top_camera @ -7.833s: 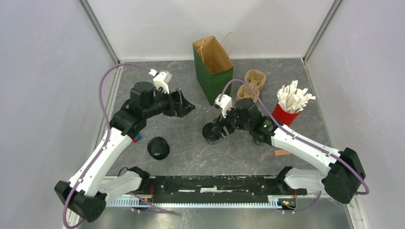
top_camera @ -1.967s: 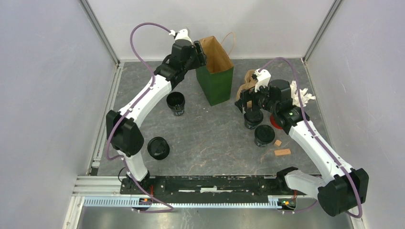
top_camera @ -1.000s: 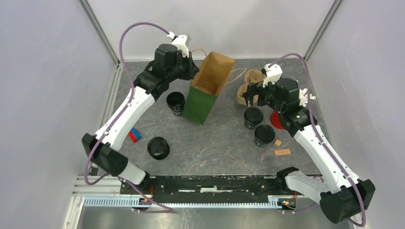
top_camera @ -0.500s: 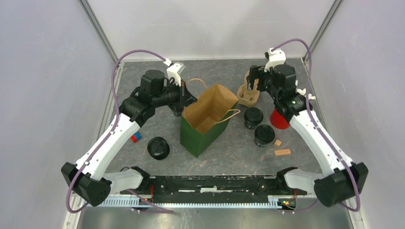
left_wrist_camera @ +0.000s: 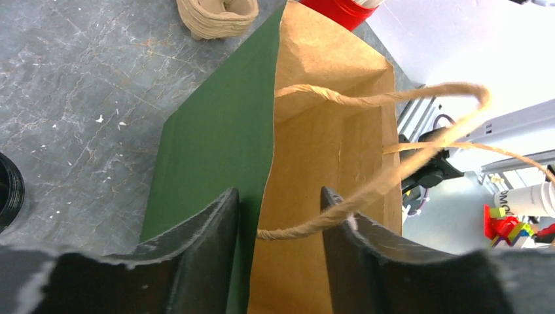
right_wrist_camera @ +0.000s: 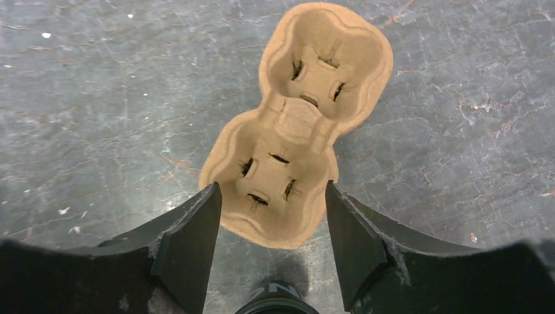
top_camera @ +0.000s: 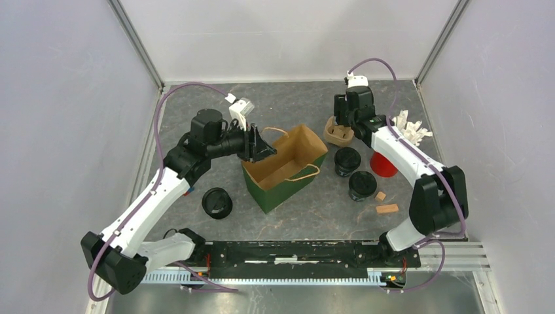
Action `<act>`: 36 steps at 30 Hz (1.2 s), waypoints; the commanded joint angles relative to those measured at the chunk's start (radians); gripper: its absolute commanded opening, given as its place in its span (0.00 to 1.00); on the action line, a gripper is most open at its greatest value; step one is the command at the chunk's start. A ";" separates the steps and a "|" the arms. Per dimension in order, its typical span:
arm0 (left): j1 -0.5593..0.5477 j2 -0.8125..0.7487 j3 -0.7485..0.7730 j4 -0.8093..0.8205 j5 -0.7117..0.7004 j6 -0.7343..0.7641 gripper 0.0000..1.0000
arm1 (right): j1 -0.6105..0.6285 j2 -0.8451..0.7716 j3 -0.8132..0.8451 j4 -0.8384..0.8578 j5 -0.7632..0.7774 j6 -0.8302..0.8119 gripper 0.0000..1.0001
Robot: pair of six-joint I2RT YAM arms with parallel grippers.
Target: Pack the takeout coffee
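Three black lidded takeout coffee cups stand on the table: one at front left (top_camera: 216, 203) and two right of the bag (top_camera: 347, 160) (top_camera: 362, 185). The rim of another cup (left_wrist_camera: 5, 190) shows at the left wrist view's edge. The green paper bag (top_camera: 288, 186) (left_wrist_camera: 216, 144) leans open in the middle. My left gripper (top_camera: 262, 147) (left_wrist_camera: 277, 193) is open, its jaws astride the bag's rim with gaps on both sides. A rope handle (left_wrist_camera: 379, 98) brushes one finger. My right gripper (top_camera: 340, 125) (right_wrist_camera: 271, 188) is open, its fingers above the near end of the tan pulp carrier (top_camera: 339, 136) (right_wrist_camera: 294, 131).
A red cup (top_camera: 381, 165) (left_wrist_camera: 340, 6) of white packets stands right of the carrier, close to my right arm. Two small wooden blocks (top_camera: 386, 209) lie at front right. Grey walls close in the back and both sides.
My left gripper pulled the bag from the back to the middle, then opened on its rim. My right arm swung back over the carrier, and its jaws narrowed.
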 commanded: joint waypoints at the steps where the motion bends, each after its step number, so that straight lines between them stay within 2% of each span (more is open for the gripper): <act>1: -0.002 -0.050 -0.012 0.021 0.021 0.076 0.61 | -0.013 0.054 0.015 0.061 0.076 0.011 0.64; 4: -0.002 -0.064 -0.010 -0.014 -0.030 0.103 0.71 | -0.019 0.092 0.026 0.071 0.076 0.028 0.58; 10: -0.002 -0.138 -0.025 -0.055 -0.160 0.106 0.79 | -0.030 0.158 0.055 0.081 0.091 0.054 0.53; 16: -0.002 -0.208 -0.061 -0.065 -0.228 0.125 0.80 | -0.035 0.201 0.089 0.090 0.122 0.078 0.50; 36: -0.002 -0.294 -0.058 -0.153 -0.408 0.123 0.80 | -0.048 0.313 0.165 0.089 0.153 0.104 0.47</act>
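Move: The drink tray's middle lies about 5 cm ahead of the right gripper, 2 cm to its right and 12 cm below. A lidded black cup stands roughly 9 cm back and 2 cm right of this gripper, the red straw cup 9 cm back and 14 cm right. For the left gripper, still astride the paper bag's rim, the bag's middle is about 6 cm right, 2 cm back and 14 cm down; an empty black cup stands some 14 cm ahead and 6 cm left. Lower the right gripper about 6 cm towards the middle of the drink tray, ease it forward over the tray, then sink a little more, narrowing the fingers to about half open as the hand turns slightly clockwise. Meanwhile open the left fingers wide, come free of the bag's rim and draw about 7.5 cm left, turning counter-clockwise. ##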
